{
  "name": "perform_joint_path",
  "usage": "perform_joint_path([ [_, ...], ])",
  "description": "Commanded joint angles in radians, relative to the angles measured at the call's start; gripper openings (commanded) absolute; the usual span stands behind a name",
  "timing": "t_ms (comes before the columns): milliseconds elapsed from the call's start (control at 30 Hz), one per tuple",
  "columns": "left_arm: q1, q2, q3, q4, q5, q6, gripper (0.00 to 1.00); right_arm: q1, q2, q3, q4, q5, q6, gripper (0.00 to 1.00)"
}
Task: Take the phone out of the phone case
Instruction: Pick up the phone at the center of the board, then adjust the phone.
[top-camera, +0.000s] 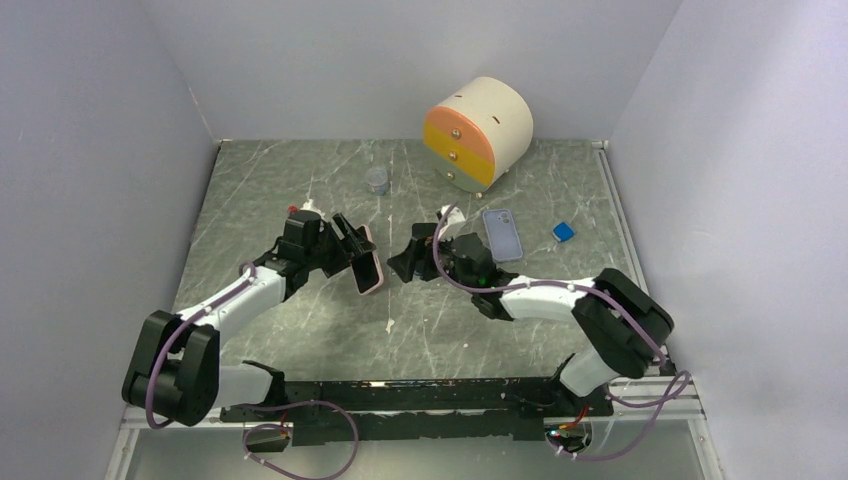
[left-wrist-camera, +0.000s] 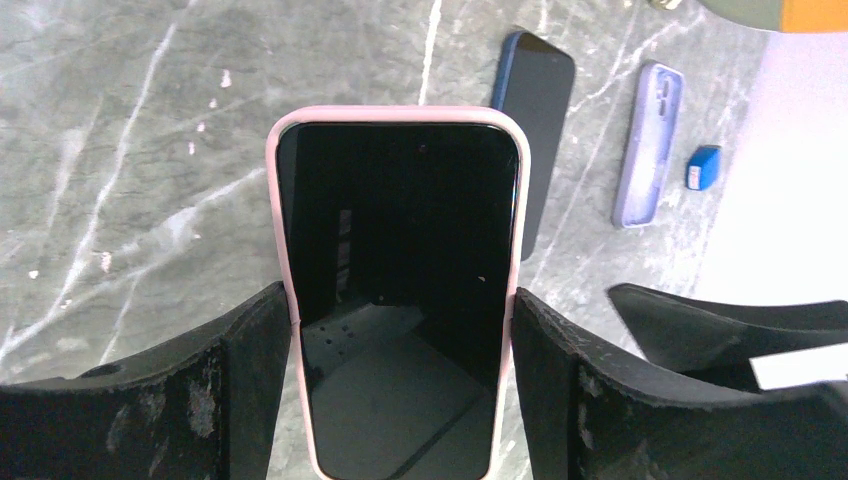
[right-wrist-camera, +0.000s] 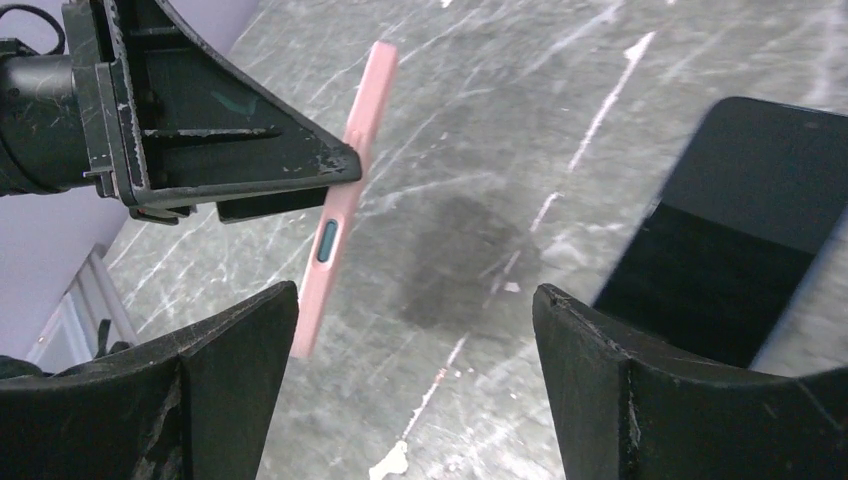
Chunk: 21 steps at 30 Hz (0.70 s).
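Note:
The phone (left-wrist-camera: 400, 220), its dark screen facing the left wrist camera, sits in a pink phone case (left-wrist-camera: 390, 111). My left gripper (left-wrist-camera: 400, 335) is shut on the case's two long sides and holds it above the table, as the top view shows (top-camera: 368, 268). In the right wrist view the pink phone case (right-wrist-camera: 340, 200) appears edge-on, tilted, pinched by the left fingers (right-wrist-camera: 250, 150). My right gripper (right-wrist-camera: 415, 310) is open with nothing between its fingers, just to the right of the case (top-camera: 405, 262).
A second dark phone (left-wrist-camera: 535, 130) lies flat on the table near the right gripper (right-wrist-camera: 740, 250). An empty lavender case (top-camera: 502, 234) and a small blue object (top-camera: 563, 231) lie beyond. A round drawer unit (top-camera: 478, 130) and a small clear cup (top-camera: 377, 180) stand at the back.

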Motion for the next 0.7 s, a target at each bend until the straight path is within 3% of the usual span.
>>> perform_joint_path([
  [0, -0.003, -0.047, -0.008, 0.142, 0.064, -0.038, 0.02, 0.024, 0.063, 0.093, 0.080, -0.028, 0.030, 0.88],
  [500, -0.004, -0.053, -0.060, 0.251, 0.069, -0.049, 0.03, 0.074, 0.237, 0.233, 0.020, -0.089, 0.071, 0.63],
  [667, -0.005, -0.067, -0.056, 0.251, 0.074, -0.014, 0.06, 0.075, 0.221, 0.215, 0.038, -0.090, 0.055, 0.42],
])
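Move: The left hand already holds the phone in its pink phone case by both long sides, the middle of it right at its finger pads. From the right hand, that pink-cased phone lies about 10 cm to the left, some 2 cm ahead and 2 cm lower. Down on the table, about 12 cm below the right hand, are the bare phone, roughly 4 cm ahead and 5 cm to the right, and the purple case, about 8 cm ahead and 24 cm to the right. Bring the right gripper about 6.5 cm left to the near half of the pink-cased phone, slowing and sinking some 2.5 cm on the way. Narrow its fingers from nearly wide to half open so that they straddle the right edge, one over the screen, one behind the case. Keep the left grip steady, with hardly any travel. ##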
